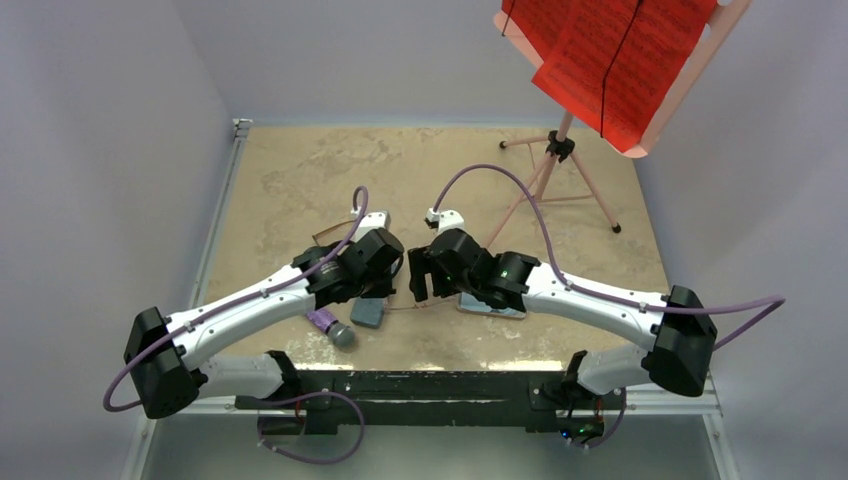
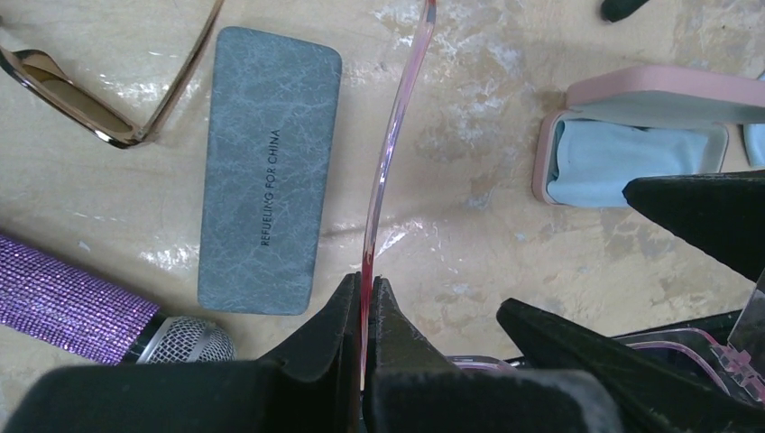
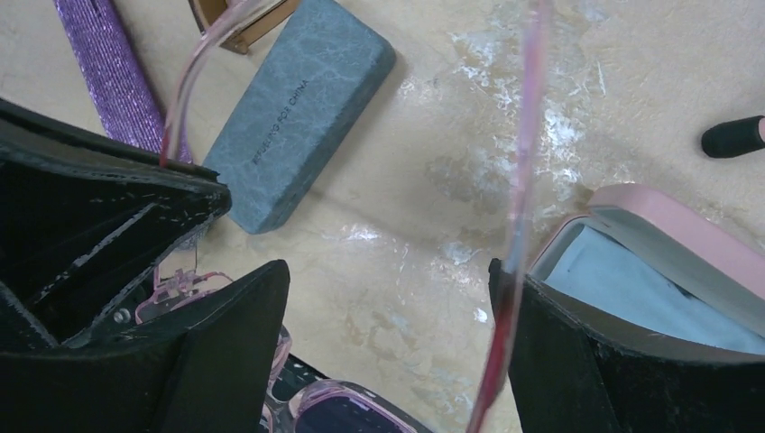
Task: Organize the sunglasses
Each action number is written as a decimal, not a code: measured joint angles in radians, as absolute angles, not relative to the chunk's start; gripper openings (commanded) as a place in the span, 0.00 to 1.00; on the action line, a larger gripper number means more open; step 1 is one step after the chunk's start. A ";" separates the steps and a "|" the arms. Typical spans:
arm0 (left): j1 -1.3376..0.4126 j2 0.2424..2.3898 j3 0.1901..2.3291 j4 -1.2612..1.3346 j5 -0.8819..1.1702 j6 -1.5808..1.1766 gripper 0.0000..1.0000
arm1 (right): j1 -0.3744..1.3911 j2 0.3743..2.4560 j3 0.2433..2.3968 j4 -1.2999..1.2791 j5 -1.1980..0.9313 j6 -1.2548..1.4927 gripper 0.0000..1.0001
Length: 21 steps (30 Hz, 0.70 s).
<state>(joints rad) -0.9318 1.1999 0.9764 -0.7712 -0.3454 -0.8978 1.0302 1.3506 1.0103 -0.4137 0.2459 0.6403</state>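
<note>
The translucent pink sunglasses hang between both grippers above the table. My left gripper (image 2: pixel 367 281) is shut on one pink temple arm (image 2: pixel 390 149), which runs up and away from the jaws. My right gripper (image 3: pixel 388 271) is open wide; the other temple arm (image 3: pixel 523 180) lies along the inner face of its right finger, and the lens front (image 3: pixel 338 406) sits low between the fingers. The dark brown sunglasses (image 2: pixel 68 95) lie on the table to the far left. In the top view the two grippers (image 1: pixel 395 265) (image 1: pixel 420 275) meet at the table's middle.
A closed blue-grey case (image 2: pixel 262 171) lies left of the held temple. An open pink case (image 2: pixel 631 90) holding a light blue cloth lies to the right. A purple glitter microphone (image 2: pixel 81 307) lies near left. A music stand with red sheets (image 1: pixel 610 60) stands at the back right.
</note>
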 measured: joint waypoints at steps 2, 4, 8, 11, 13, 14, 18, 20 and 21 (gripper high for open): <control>-0.932 1.207 0.978 -0.772 -0.323 -0.896 0.00 | 1.041 1.353 1.014 -0.414 0.257 0.618 0.82; -0.932 1.210 0.978 -0.770 -0.300 -0.893 0.00 | 1.045 1.355 1.018 -0.418 0.278 0.598 0.80; -0.932 1.210 0.978 -0.771 -0.253 -0.876 0.00 | 1.044 1.354 1.021 -0.428 0.316 0.556 0.76; -0.932 1.210 0.978 -0.772 -0.226 -0.870 0.00 | 1.044 1.353 1.021 -0.436 0.329 0.520 0.73; -0.932 1.210 0.978 -0.773 -0.214 -0.868 0.00 | 1.044 1.350 1.021 -0.440 0.332 0.491 0.69; -0.932 1.210 0.978 -0.773 -0.208 -0.866 0.00 | 1.044 1.347 1.021 -0.441 0.331 0.472 0.66; -0.932 1.210 0.978 -0.772 -0.186 -0.846 0.00 | 1.045 1.334 1.021 -0.440 0.318 0.403 0.46; -0.932 1.211 0.978 -0.773 -0.177 -0.840 0.00 | 1.047 1.333 1.021 -0.436 0.294 0.368 0.39; -0.932 1.212 0.978 -0.773 -0.173 -0.834 0.00 | 1.049 1.333 1.020 -0.432 0.276 0.346 0.37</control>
<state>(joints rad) -0.9318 1.2118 0.9783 -0.7727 -0.1734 -0.8337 1.0489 1.3327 1.0203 -0.4324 0.2760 0.3462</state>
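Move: The left hand holds the pink glasses by their left temple. The free right temple, which the right hand goes for, lies about 2 cm ahead of the right hand and 5 cm to its right, roughly 1 cm higher; from the left hand it is some 11 cm right and 2 cm ahead, also 1 cm higher. The open pink case stands about 14 cm right of the right hand, 2 cm back and 13 cm below. The blue case lies level with the left hand, 5 cm to its left and 12 cm below. Drawing back and a bit to the right, about 3 cm in all, the left arm keeps its pinch on the left temple and turns slightly clockwise. Meanwhile the right hand shifts 1 to 2 cm right beside the free temple, rolls its left side down, tips its fingers up and turns counter-clockwise, some 10 degrees each, its wide-open fingers closing by about half but not yet shut. ##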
